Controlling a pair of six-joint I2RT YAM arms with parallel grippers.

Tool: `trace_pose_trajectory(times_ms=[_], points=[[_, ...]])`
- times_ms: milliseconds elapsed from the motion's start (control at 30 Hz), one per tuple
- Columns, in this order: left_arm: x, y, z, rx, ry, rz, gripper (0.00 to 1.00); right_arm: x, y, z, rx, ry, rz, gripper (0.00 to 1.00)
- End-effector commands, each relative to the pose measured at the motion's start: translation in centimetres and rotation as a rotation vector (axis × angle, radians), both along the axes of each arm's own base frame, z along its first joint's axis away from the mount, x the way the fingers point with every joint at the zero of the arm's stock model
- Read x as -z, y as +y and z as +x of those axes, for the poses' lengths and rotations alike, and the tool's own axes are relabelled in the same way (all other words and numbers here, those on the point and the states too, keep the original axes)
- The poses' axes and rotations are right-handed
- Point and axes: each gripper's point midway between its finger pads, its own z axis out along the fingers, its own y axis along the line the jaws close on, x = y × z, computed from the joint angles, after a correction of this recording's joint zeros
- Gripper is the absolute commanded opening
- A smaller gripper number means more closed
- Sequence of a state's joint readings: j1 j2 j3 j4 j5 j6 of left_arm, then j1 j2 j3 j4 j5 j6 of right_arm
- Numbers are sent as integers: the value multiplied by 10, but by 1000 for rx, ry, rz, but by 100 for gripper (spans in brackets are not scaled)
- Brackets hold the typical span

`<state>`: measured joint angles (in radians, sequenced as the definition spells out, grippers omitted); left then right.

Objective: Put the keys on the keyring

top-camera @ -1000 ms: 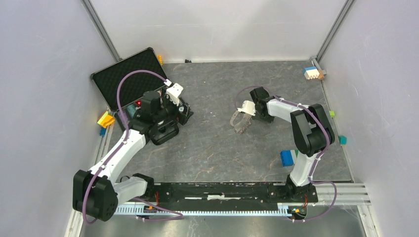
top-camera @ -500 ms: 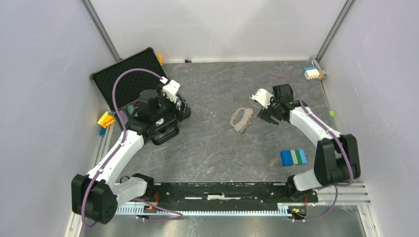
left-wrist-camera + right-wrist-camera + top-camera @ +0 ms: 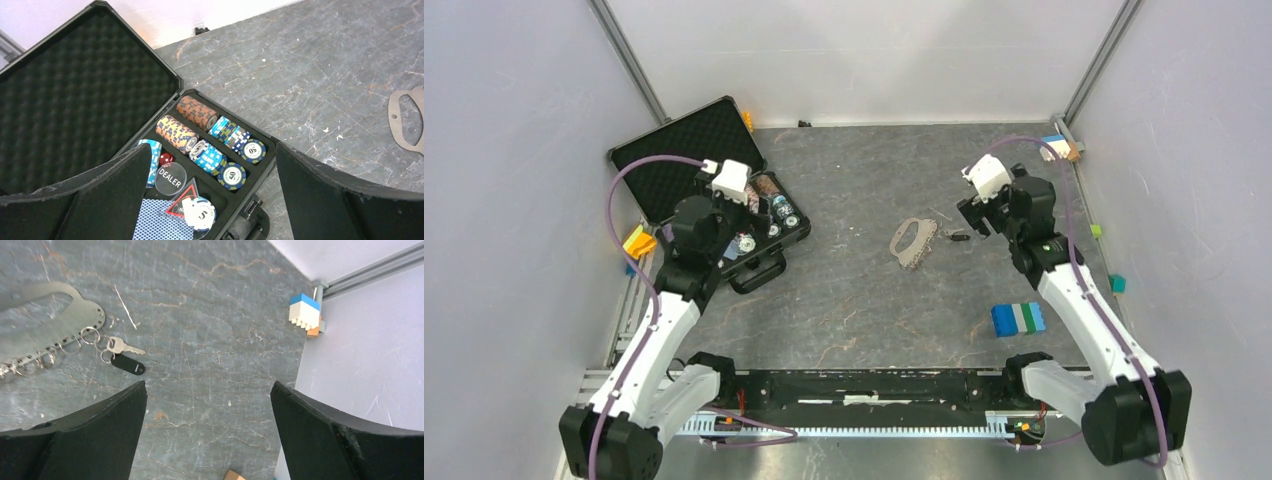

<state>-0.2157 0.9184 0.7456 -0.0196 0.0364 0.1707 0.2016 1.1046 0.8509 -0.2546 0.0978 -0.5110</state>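
The keyring point(image 3: 913, 243) is a flat grey D-shaped plate lying mid-table, with small wire rings along its edge; it also shows in the right wrist view point(image 3: 84, 314) and at the right edge of the left wrist view point(image 3: 395, 107). A small silver key point(image 3: 123, 346) with a black tag point(image 3: 128, 365) lies at the keyring's right end point(image 3: 957, 237), seemingly linked to those wire rings. My right gripper point(image 3: 972, 214) point(image 3: 208, 385) hovers open and empty to the right of the key. My left gripper point(image 3: 724, 232) point(image 3: 212, 146) is open and empty above the black case.
An open black case point(image 3: 796, 232) point(image 3: 260, 172) holds poker chips, cards and a dealer button; its foam lid point(image 3: 679, 155) leans at the back left. A blue-green-white block point(image 3: 1018, 318) lies front right. Small blocks point(image 3: 1057, 148) point(image 3: 305, 311) sit in the back right corner, and a yellow one point(image 3: 637, 241) at the left edge.
My right gripper has opened and pulled back to the right, away from the keyring, leaving the key beside it. My left arm has drawn back left, uncovering the case's chips.
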Motion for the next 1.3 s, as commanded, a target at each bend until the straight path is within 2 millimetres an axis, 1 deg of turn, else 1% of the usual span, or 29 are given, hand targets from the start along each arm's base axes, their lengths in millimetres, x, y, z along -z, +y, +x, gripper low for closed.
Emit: trace_pose_trajectory(times_ms=[0,33,133,167,267,300,333,400,467,500,567,600,633,733,833,900,1000,1033,1133,1267], points=[[-30,9,-10,-53,-107,-93,100,-30,7,-7,25,-152,152,98],[-33,9,-13,-53,-119,-101,100,-29,7,-10,28,-165,166,98],[-40,22,-21,-119,-148,-119,100,-32,4,-18,43,-228,197,98],[-39,26,-24,-138,-152,-122,100,-32,4,-21,46,-238,206,98],[-41,41,-37,-216,-183,-161,100,-30,10,-28,25,-244,252,98],[-41,45,-41,-240,-182,-177,100,-28,14,-31,6,-233,266,98],[-32,46,-46,-242,-142,-166,100,-26,17,-35,-13,-224,271,98],[-22,42,-56,-216,-97,-160,100,-24,15,-42,-19,-239,265,98],[-18,37,-67,-169,-81,-151,100,-26,12,-49,-25,-283,255,98],[-18,35,-71,-153,-74,-136,100,-32,7,-53,-6,-321,256,98],[-20,38,-76,-151,-64,-105,100,-35,1,-60,11,-386,260,98],[-23,39,-78,-152,-66,-99,100,-42,-2,-64,18,-434,266,98],[-26,40,-80,-155,-71,-96,100,-40,-5,-67,25,-457,268,98],[-37,40,-85,-153,-77,-107,100,-47,-11,-76,46,-536,288,98],[-45,37,-86,-140,-73,-133,100,-52,-10,-78,45,-545,316,98],[-45,33,-85,-127,-61,-154,100,-53,-7,-78,34,-531,322,98],[-38,29,-84,-99,-50,-168,100,-53,-1,-78,2,-519,331,98],[-34,25,-85,-80,-44,-199,100,-53,2,-78,-17,-514,334,98],[-30,27,-90,-75,-50,-198,100,-57,5,-79,-29,-507,346,98],[-25,30,-92,-80,-65,-194,100,-55,10,-77,-40,-484,346,98]])
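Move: The right hand is open and empty, with the keys and their black fob nearly straight below it, roughly 18 cm down and 1 cm ahead and to its left. The metal keyring plate lies some 11 cm to the left of the keys and about level with them; a thin pin lies about 4 cm left of them and 5 cm farther out. From the left hand the keys lie about 45 cm right, 4 cm ahead and 24 cm lower. The empty right hand, already clear of the table, draws back about 8 cm from above the keys and rises some 3 cm, its wide-open fingers tipping up by roughly 25 degrees while its left side rolls up. The left hand, also open and touching nothing, withdraws too, about 9 cm back with a smaller shift to its left and a slight net rise beside the chip case, its wrist turning only a little. ##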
